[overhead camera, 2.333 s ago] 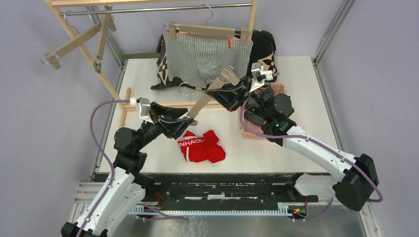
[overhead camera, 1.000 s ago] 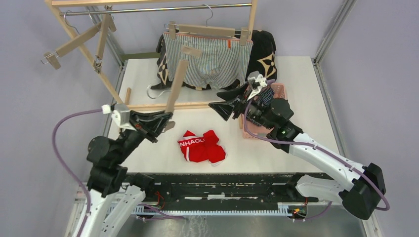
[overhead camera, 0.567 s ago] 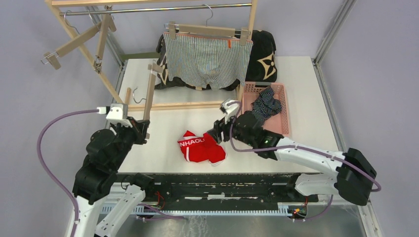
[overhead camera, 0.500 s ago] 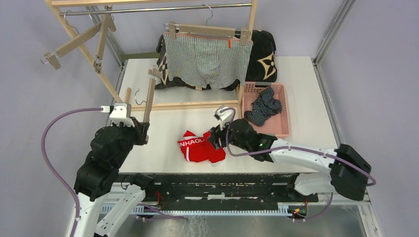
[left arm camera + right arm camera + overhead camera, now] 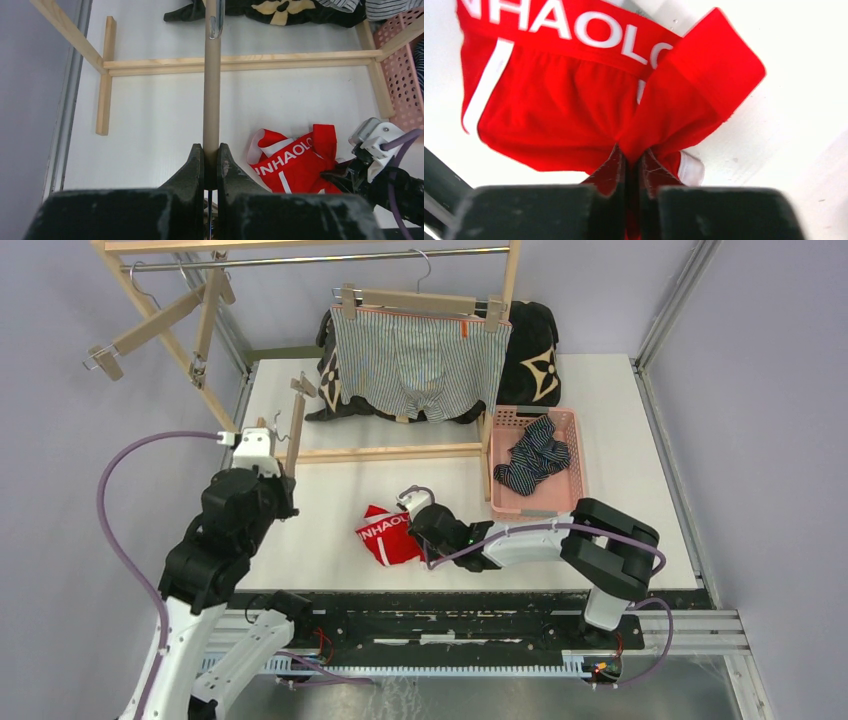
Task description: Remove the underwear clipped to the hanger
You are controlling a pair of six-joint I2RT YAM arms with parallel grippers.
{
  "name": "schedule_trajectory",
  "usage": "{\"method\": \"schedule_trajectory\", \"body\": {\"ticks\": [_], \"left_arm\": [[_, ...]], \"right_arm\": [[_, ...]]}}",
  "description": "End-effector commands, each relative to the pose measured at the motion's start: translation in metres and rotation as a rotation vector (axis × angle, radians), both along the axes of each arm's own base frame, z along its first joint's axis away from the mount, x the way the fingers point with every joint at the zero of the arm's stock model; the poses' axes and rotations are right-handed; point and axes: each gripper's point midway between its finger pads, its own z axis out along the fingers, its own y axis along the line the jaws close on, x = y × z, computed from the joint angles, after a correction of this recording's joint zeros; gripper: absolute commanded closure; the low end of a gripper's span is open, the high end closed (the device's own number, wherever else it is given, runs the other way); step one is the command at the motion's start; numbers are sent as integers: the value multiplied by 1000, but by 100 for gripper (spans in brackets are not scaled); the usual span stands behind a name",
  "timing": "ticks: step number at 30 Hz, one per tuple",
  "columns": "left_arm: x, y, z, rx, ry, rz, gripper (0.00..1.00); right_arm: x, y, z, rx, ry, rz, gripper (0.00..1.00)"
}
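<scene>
The red underwear point(image 5: 385, 538) lies crumpled on the white table, and my right gripper point(image 5: 631, 156) is shut on a fold of it point(image 5: 574, 100) at its right edge point(image 5: 413, 534). My left gripper point(image 5: 211, 156) is shut on the bar of an empty wooden hanger point(image 5: 212, 85), holding it upright near the rack's left foot point(image 5: 294, 425). The grey-and-white pinstriped underwear point(image 5: 418, 358) hangs clipped to a wooden hanger point(image 5: 420, 300) on the rail. The navy striped underwear point(image 5: 532, 458) lies in the pink basket point(image 5: 576, 465).
A wooden rack with a metal rail point(image 5: 320, 258) spans the back, its floor bars point(image 5: 380, 452) across the table. A black floral cushion point(image 5: 535, 350) sits behind the pinstriped pair. Two more empty hangers point(image 5: 150, 325) hang at the rail's left end.
My right arm came down from beside the basket to the red underwear and closed on it. My left arm swung the empty hanger leftward toward the rack's left side.
</scene>
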Motion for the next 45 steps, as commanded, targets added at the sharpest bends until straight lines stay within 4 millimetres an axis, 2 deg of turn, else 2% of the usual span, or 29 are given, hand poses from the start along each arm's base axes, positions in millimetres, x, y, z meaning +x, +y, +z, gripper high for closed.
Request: {"method": "schedule_trajectory", "body": {"ticks": [1, 3, 5, 10, 12, 15, 17, 19, 21, 25, 29, 33, 35, 38, 40, 42, 45], "left_arm": [[32, -4, 18, 66, -53, -2, 97], [44, -7, 23, 94, -54, -9, 97], [54, -7, 36, 116, -62, 0, 97], [71, -14, 89, 118, -162, -24, 97], [74, -13, 108, 127, -194, -19, 97], [79, -13, 126, 152, -217, -19, 97], [83, -15, 133, 164, -233, -34, 97], [89, -19, 137, 173, -244, -55, 97], [96, -22, 138, 182, -241, -78, 97], [116, -23, 143, 167, -238, -109, 97], [138, 1, 152, 119, -246, -96, 97], [146, 13, 165, 112, -276, -75, 97], [146, 12, 171, 96, -302, -87, 97], [143, 7, 180, 71, -338, -109, 97], [141, 6, 185, 62, -361, -112, 97], [140, 6, 192, 57, -390, -106, 97], [139, 7, 204, 52, -430, -100, 97]], "right_arm": [[0, 6, -4, -1, 28, -26, 99], [-1, 6, 9, 22, 16, -19, 99], [0, 3, 31, 54, -22, -28, 100], [4, -25, 106, 111, -186, -100, 100], [8, -44, 141, 147, -255, -150, 99], [12, -77, 196, 235, -365, -235, 99], [18, -106, 232, 276, -456, -318, 99], [25, -142, 265, 287, -564, -445, 99], [28, -177, 291, 269, -651, -551, 99], [31, -213, 324, 268, -715, -640, 100], [33, -229, 336, 264, -742, -676, 99], [43, -237, 329, 206, -755, -707, 99], [54, -240, 319, 163, -746, -733, 100], [78, -249, 292, 92, -703, -780, 99], [94, -244, 268, 65, -649, -768, 99], [106, -241, 253, 48, -618, -765, 99], [117, -245, 239, 14, -601, -793, 99]]}}
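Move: The red underwear lies bunched on the table right at the right fingers, its middle roughly 4 cm to their left. From that hand the pink basket stands about 25 cm to the right, 13 ahead, the dark striped underwear inside it. The left hand still grips a bare hanger; its rod runs some 20 cm ahead and 20 above, other empty hangers 6 cm left of that spot and the light striped underwear some 21 cm right, 14 lower. The right fingers finish closing and pinch the red underwear, then lift it about 30 cm while swinging some 25 cm right, the wrist turning roughly 45 degrees clockwise and levelling out, before reaching forward and sinking over the pink basket with the grip kept. Meanwhile the left hand, still gripping the bare hanger, dips slightly, then carries it forward and up, about 15 cm each way, towards the rod. ##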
